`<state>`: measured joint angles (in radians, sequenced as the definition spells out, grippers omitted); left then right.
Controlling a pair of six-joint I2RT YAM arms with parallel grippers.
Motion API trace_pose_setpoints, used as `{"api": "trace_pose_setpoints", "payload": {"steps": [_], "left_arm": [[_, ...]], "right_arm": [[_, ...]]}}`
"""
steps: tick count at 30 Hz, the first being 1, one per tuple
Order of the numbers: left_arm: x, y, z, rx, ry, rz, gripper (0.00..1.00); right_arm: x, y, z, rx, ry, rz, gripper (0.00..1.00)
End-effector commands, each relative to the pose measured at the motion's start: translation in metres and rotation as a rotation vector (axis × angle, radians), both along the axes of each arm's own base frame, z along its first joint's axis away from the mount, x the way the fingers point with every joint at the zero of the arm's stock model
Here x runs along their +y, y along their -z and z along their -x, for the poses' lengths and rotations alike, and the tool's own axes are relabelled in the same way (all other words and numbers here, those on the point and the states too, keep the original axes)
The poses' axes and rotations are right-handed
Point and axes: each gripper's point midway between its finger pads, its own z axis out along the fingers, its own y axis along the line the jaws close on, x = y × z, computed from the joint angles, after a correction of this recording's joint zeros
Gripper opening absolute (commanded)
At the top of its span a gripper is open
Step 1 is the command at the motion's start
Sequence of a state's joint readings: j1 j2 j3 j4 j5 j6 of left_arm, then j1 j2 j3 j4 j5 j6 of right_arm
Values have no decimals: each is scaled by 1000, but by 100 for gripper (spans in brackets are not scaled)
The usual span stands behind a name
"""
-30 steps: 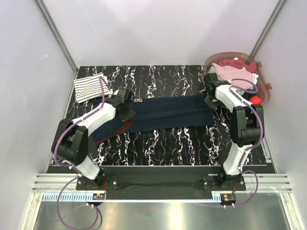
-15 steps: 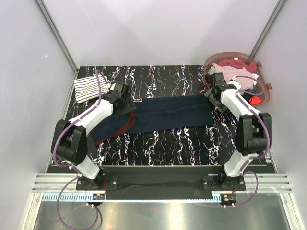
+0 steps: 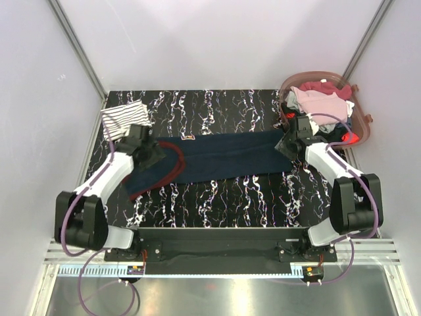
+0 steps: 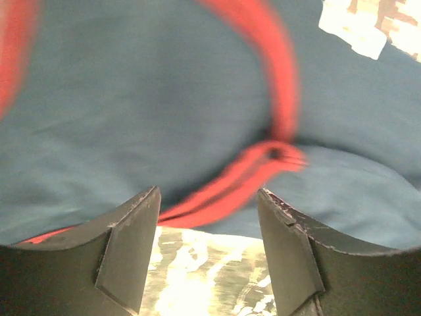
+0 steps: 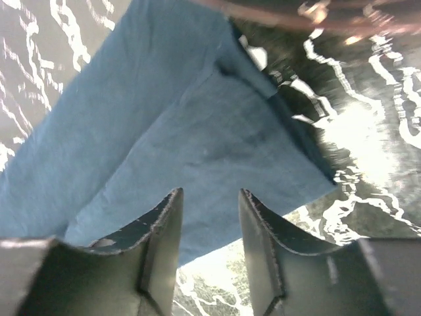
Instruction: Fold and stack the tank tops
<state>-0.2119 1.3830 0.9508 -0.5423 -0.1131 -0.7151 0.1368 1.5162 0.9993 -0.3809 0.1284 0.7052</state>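
The dark navy tank top [image 3: 223, 155] with dark red trim lies folded lengthwise across the middle of the marbled table. Its red-trimmed end points left, its hem right. The striped tank top [image 3: 122, 118] sits folded at the back left corner. My left gripper [image 3: 152, 155] hovers open over the red-trimmed end; in the left wrist view the navy tank top [image 4: 164, 99] and its red trim [image 4: 276, 72] lie beyond my empty fingertips [image 4: 208, 197]. Over the hem end my right gripper [image 3: 287, 143] stands open, and in the right wrist view the navy tank top [image 5: 197, 131] lies under the empty fingers [image 5: 208, 197].
A brownish basket [image 3: 360, 108] at the back right holds pink, red and dark clothes. White walls with metal frame rails enclose the table on three sides. The arm bases stand at the near edge.
Both grippers have opened and let go of the navy top. The left arm has drawn back left, the right gripper has shifted slightly left, and the red-trimmed end now lies uncovered.
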Motion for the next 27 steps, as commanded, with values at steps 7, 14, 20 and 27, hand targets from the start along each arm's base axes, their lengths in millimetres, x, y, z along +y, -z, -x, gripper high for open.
{"api": "trace_pose_setpoints", "payload": {"steps": [7,14,20,27], "left_arm": [[-11,14,-10,-3,27,182,60],[26,43,7,99,-118,47,61],[40,68,23,192,-227,13,61],[57,72,24,197,-300,13,61]], "right_arm": [[8,42,-19,79,-10,11,9],[-29,73,9,169,228,116,6],[-32,87,35,306,277,132,1],[-49,94,79,345,437,125,3]]}}
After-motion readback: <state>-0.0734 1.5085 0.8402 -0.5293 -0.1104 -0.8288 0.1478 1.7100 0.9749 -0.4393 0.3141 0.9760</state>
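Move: The red-trimmed near edge of the navy tank top's left part lies about 7 cm back and 5 cm left of the left hand, some 9 cm below. From that hand, the folded striped tank top is roughly 17 cm ahead and 11 cm left, the white tag 11 cm ahead and 8 cm right. The navy top's near right corner is about 4 cm back, 4 cm right and 8 cm below the right hand; the basket stands 17 cm ahead and 11 cm right of that hand. Shut the half-open right fingers while lowering them about 8 cm onto the navy tank top's right end. With the closed tips down on the cloth, drag back and to the right towards its near corner, turning the wrist clockwise. Meanwhile sink the open left gripper about 7 cm, easing left and back towards the red-trimmed near edge and turning it slightly counter-clockwise. ##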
